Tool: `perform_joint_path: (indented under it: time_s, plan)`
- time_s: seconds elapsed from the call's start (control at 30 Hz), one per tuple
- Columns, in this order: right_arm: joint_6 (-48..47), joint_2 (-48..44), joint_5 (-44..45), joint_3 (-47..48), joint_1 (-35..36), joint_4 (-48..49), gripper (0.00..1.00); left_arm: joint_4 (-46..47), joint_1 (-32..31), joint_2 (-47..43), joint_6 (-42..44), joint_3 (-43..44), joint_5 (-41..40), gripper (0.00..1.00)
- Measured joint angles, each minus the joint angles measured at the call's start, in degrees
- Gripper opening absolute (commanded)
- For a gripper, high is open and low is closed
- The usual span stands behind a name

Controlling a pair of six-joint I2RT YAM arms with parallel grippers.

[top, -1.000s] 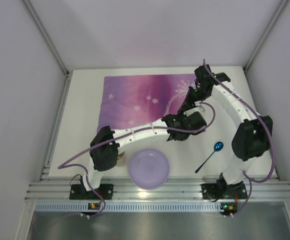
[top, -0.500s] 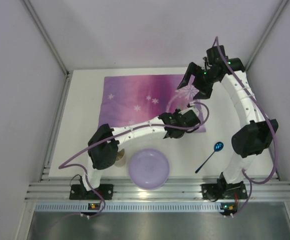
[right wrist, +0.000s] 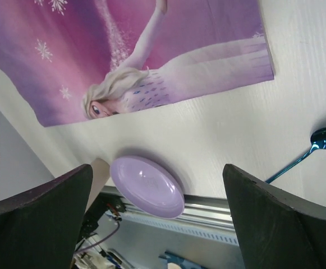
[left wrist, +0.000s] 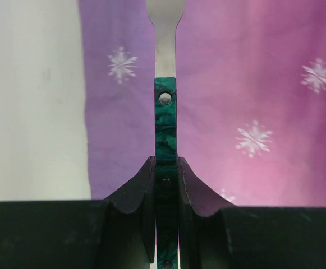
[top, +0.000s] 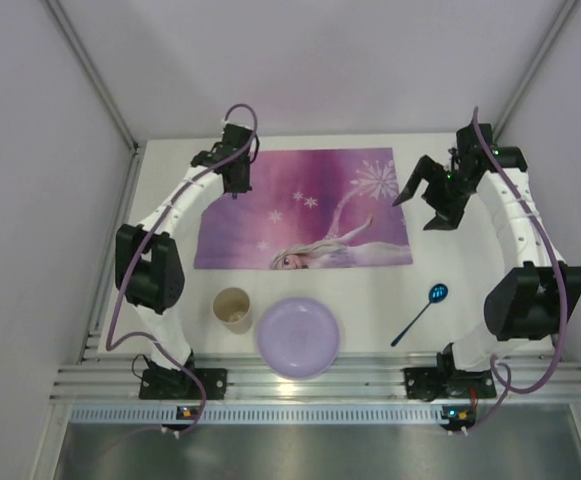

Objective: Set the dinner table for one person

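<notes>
On the white dinner table [top: 165, 230] lies a purple-pink cartoon placemat [top: 305, 205]. My left gripper [top: 236, 178] hovers over the mat's far left corner. In the left wrist view that gripper [left wrist: 165, 168] is shut on a green-handled metal utensil [left wrist: 165, 120]; its head runs out of frame. My right gripper [top: 425, 205] hangs open and empty past the mat's right edge. The right wrist view shows its fingers [right wrist: 39, 213] wide apart well to the right of the purple plate [right wrist: 147, 186]. A blue spoon [top: 425, 308] lies near the right. A tan cup [top: 233, 308] stands left of the purple plate [top: 298, 336].
Grey walls close in the table on the left, right and back. A metal rail [top: 320, 385] with both arm bases runs along the near edge. The spoon [right wrist: 320, 140] and the placemat [right wrist: 151, 50] also show in the right wrist view.
The left arm swung from the mat's right side over to its far left corner. The right gripper opened and drew back to the right. The cup is no longer covered by the arm.
</notes>
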Motion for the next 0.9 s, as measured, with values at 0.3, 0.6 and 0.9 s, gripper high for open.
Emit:
perform_joint_path:
  time_s: [0.3,0.6,0.9]
  plan:
    - [-1.55,-1.2,-1.05,-2.95,-0.02,0.02,1.0,2.78,8.79,2.19,-0.35,-0.15,10.29,0.0]
    - [-3.61,0.96,-1.51,-0.66,-0.11,-0.33,1.0,5.2,10.01,7.61,0.09,-4.59,14.12,0.0]
    - [-4.7,2.58,-1.68,-0.63,-0.13,-0.42,1.0,6.01,11.21,9.6,-1.07,-7.98,15.52,0.0]
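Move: The left hand already holds the fork, tines forward, above the placemat; the spot on the mat's left part that it is taken to lies about 5 cm to its left, neither farther out nor nearer, and some 15 cm below. The mat's upper-left snowflake is about 6 cm ahead and 7 cm left, the cup roughly 26 cm back and 3 cm left. From the idle right hand that spot is about 12 cm ahead, 48 cm left and 20 cm down. Down towards the left part of the placemat goes the left hand, some 12 cm in all, after first sliding about 4 cm left and a little forward; the forward part is taken back on the way down. The wrist tips the fingers about 15 degrees steeper and rolls slightly, left side lower, while they keep their pinch on the fork's handle. ##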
